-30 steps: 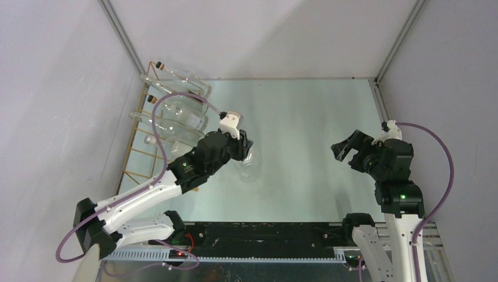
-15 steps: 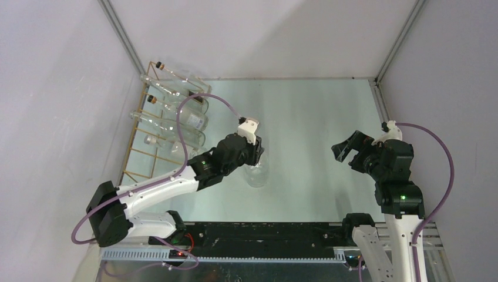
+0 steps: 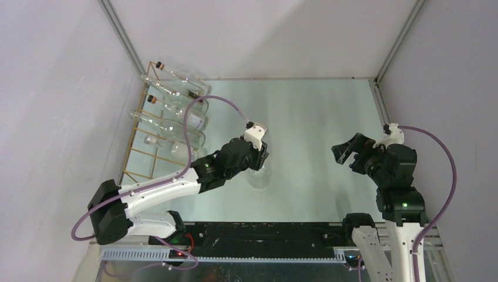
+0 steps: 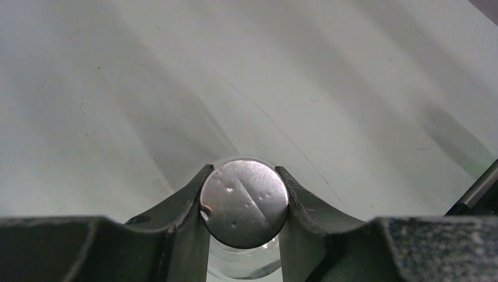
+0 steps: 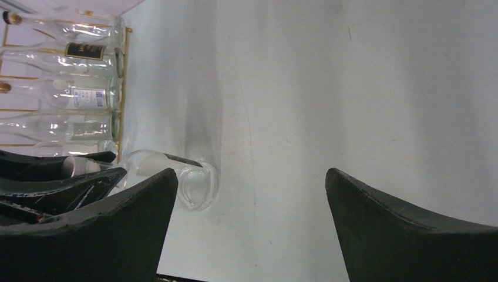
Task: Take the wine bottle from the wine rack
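A clear glass wine bottle (image 3: pixel 257 175) is held neck-up over the table, clear of the wine rack (image 3: pixel 136 154). My left gripper (image 3: pixel 259 156) is shut on it. In the left wrist view the two dark fingers (image 4: pixel 188 202) clamp the bottle's round metal cap (image 4: pixel 244 202) from both sides, the left gripper (image 4: pixel 242 171) tilted well away from straight down. The right wrist view shows the bottle (image 5: pixel 176 173) with its base low near the table; I cannot tell whether it touches. My right gripper (image 3: pixel 347 150) hangs open to the right, nothing between its fingers (image 5: pixel 249 176).
The gold wire rack (image 5: pixel 120 88) runs along the left wall with several clear bottles (image 3: pixel 179 114) lying across its far half; its near rungs are bare. Metal corner posts (image 3: pixel 120 29) rise at the back corners. The arm bases and a black rail (image 3: pixel 264 232) line the near edge.
My left arm has carried the bottle to the right and slightly nearer, away from the rack. The right arm has barely shifted.
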Tool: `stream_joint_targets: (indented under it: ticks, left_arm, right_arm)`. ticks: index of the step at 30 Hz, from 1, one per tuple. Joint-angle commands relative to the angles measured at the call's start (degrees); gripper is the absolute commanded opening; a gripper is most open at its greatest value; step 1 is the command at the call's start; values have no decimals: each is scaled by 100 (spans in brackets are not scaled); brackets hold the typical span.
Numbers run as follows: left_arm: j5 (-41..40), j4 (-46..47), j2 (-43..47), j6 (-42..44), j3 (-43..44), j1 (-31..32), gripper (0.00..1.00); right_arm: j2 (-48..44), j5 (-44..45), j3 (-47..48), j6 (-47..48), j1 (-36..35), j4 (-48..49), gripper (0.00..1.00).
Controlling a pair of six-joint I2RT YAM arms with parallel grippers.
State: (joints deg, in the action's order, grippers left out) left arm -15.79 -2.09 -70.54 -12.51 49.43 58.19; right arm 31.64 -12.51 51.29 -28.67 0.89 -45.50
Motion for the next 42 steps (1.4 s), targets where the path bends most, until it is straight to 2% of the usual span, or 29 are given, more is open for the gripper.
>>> stream_joint_targets:
  ticks: [1,2,6,11,14,17,23,28,32,33,34,36,37,40,42]
  left_arm:
    - [-288,764,280,-103,0,34,38]
    - [-307,750,316,-114,-11,34,43]
    - [-339,657,375,-126,-28,41,47]
    - [-485,433,428,-197,30,43,65]
    - [-575,340,477,-210,53,43,70]
    - [-645,181,530,-181,143,43,79]
    - [-982,-728,702,-213,1165,34,99]
    - [-1088,-1578,790,-330,1976,-217,100]
    - [-528,-2289,1101,-992,2036,-1296,100]
    - [-490,-2431,1191,-1079,1889,-1453,100]
    - [-485,-2500,1420,-1245,1817,-1728,100]
    - [-560,-2656,1835,-1320,1578,-1980,100]
    - [-642,-2742,1970,-1291,1440,-2010,100]
    - [-1242,-3049,2535,-1140,1292,-2072,100]
    - [-1534,-3316,2800,-1088,1233,-2082,100]
  right_arm:
    - [-172,-171,4,162,23,304,100]
    - [-177,-176,4,170,25,304,100]
    - [-110,-244,4,138,21,267,100]
    - [-39,-378,4,56,19,236,100]
    - [-19,-356,4,4,23,207,100]
    - [-9,-270,4,-10,23,160,100]
    - [265,-15,-17,-184,22,52,100]
    - [507,-300,-125,-115,24,189,100]
    - [453,-840,-320,-33,1,756,100]
    - [499,-906,-317,-148,-51,918,97]
    - [666,-908,-288,-183,-162,963,95]
    - [994,-589,-116,-220,-943,973,93]
    - [1104,-92,51,-223,-1254,964,93]
    - [1673,952,417,-156,-2933,1092,94]
    - [2019,1458,713,-61,-3694,1259,95]
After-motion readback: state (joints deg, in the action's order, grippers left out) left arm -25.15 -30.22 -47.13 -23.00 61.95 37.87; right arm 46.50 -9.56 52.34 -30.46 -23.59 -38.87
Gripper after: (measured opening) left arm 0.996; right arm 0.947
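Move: In the left fingers, the wine bottle already stands upright on the table, held by its capped neck; its middle is directly below that hand, some 12 cm down. The nearest bottle left in the rack has its middle about 30 cm left and 6 cm ahead; the long-necked one beyond lies roughly 34 cm left and 14 cm ahead. From the empty right hand, the standing bottle is around 26 cm left, 4 cm ahead and 18 cm below. Opening wide around the neck, the left fingers let go of the wine bottle while the hand creeps up a few centimetres. The left hand then climbs fast to some 15 cm clear and swings about 18 cm left towards the rack, turning counter-clockwise about 30 degrees. Late on, the open right hand dips slightly and sweeps nearly 10 cm left towards the bottle, turning the same way. ##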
